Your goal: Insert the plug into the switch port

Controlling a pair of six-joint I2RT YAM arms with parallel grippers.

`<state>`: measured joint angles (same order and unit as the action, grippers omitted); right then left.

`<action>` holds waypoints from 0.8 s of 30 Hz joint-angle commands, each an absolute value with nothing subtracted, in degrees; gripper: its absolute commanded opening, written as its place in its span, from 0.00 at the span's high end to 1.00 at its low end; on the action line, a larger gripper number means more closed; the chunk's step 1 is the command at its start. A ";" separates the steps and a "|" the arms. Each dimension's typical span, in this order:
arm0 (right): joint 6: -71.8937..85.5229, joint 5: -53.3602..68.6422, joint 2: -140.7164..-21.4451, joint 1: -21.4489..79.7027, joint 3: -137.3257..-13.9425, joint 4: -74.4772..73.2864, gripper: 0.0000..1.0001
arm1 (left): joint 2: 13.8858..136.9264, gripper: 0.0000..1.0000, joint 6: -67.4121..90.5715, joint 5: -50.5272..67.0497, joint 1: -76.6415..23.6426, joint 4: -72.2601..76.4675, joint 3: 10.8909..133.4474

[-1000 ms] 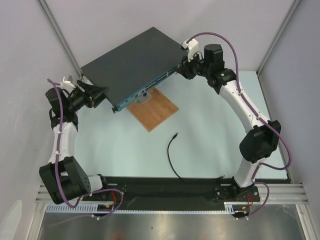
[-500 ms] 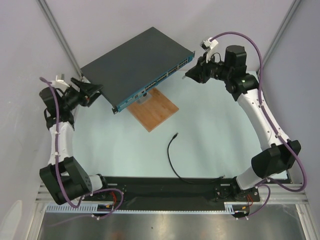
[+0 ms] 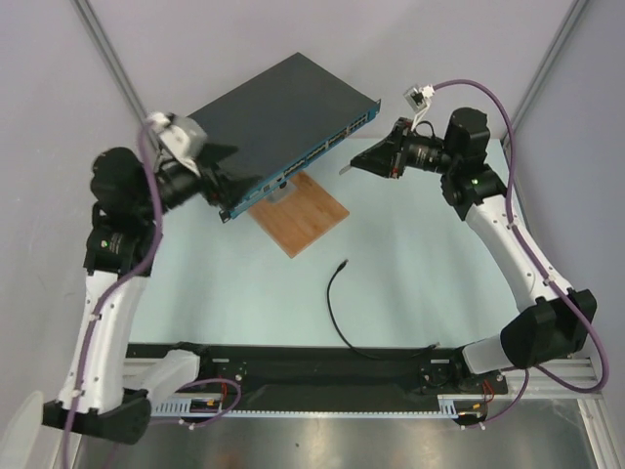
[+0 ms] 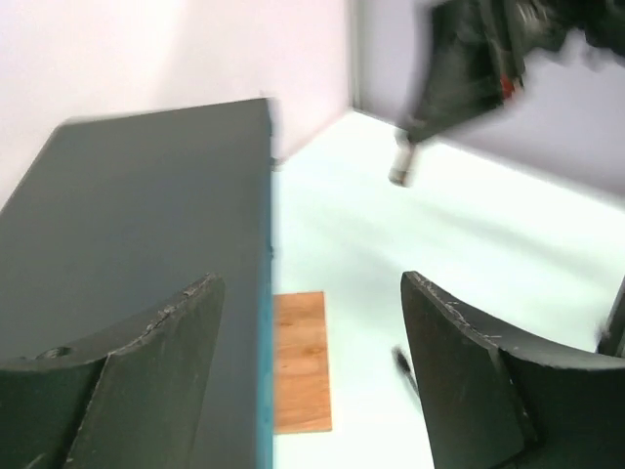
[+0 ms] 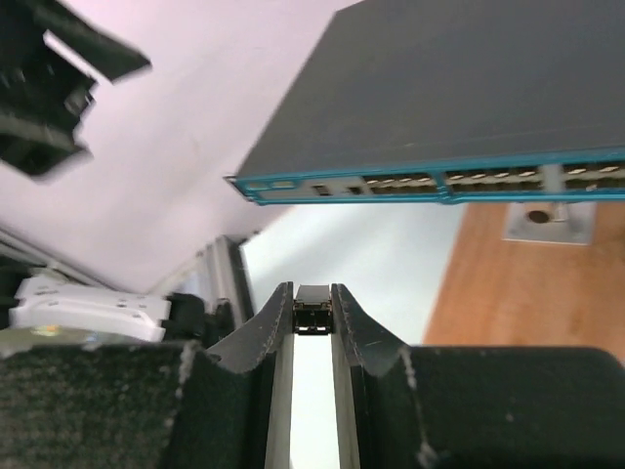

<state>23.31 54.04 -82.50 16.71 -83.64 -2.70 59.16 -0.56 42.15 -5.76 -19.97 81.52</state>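
Observation:
A thin black cable with a small black tip lies loose on the table, blurred in the left wrist view (image 4: 402, 362). The switch (image 3: 278, 122) is a flat dark box, and its teal front strip carries the row of ports (image 5: 488, 181). My left gripper (image 3: 220, 176) hangs open over the switch's left end (image 4: 137, 244), with nothing between the fingers. My right gripper (image 3: 352, 166) is off the switch's right front corner and is shut on the plug, a short grey piece (image 5: 312, 311).
A brown wooden board (image 3: 301, 213) lies under and in front of the switch, with a small metal bracket (image 5: 535, 221) on it. Walls and frame posts close in the back and sides. The arm bases sit on the black rail (image 3: 322, 362) at the near edge.
My left arm has risen and swung right over the switch's left end, and its jaws have opened wider. My right gripper has drawn back from the switch's right corner with the grey piece still held.

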 commanded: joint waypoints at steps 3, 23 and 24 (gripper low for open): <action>35.68 56.60 -76.12 18.71 -77.36 11.86 1.00 | 62.04 0.23 -32.13 16.30 -33.60 -32.87 82.71; 31.82 55.63 -71.28 25.31 -71.10 10.03 1.00 | 69.96 0.53 -42.45 1.41 -53.17 -24.26 81.38; 31.21 55.81 -71.45 25.40 -71.36 9.58 1.00 | 70.22 0.57 -42.36 1.41 -53.17 -23.30 81.30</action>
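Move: From the left hand the silver plug, held in the right fingers, lies about 6 cm ahead, 18 cm to the right and 9 cm lower; the switch's near left corner is roughly 2 cm ahead of that hand, 5 cm left and 16 cm below. From the right hand the plug sits some 1 cm ahead and 2 cm left, at its height, and the switch ports about 14 cm ahead, 3 cm left, 6 cm below. The open left hand sweeps about 15 cm to the right and sinks some 10 cm, rolling roughly 40 degrees with its left side rising, until its fingers stand around the tip end of the plug and are part-way closed; whether they touch it yet can't be seen. Meanwhile the right hand, keeping its pinch on the plug, draws it back from the switch by nearly 9 cm and slightly left to meet the left hand, then slows almost to a stop. ##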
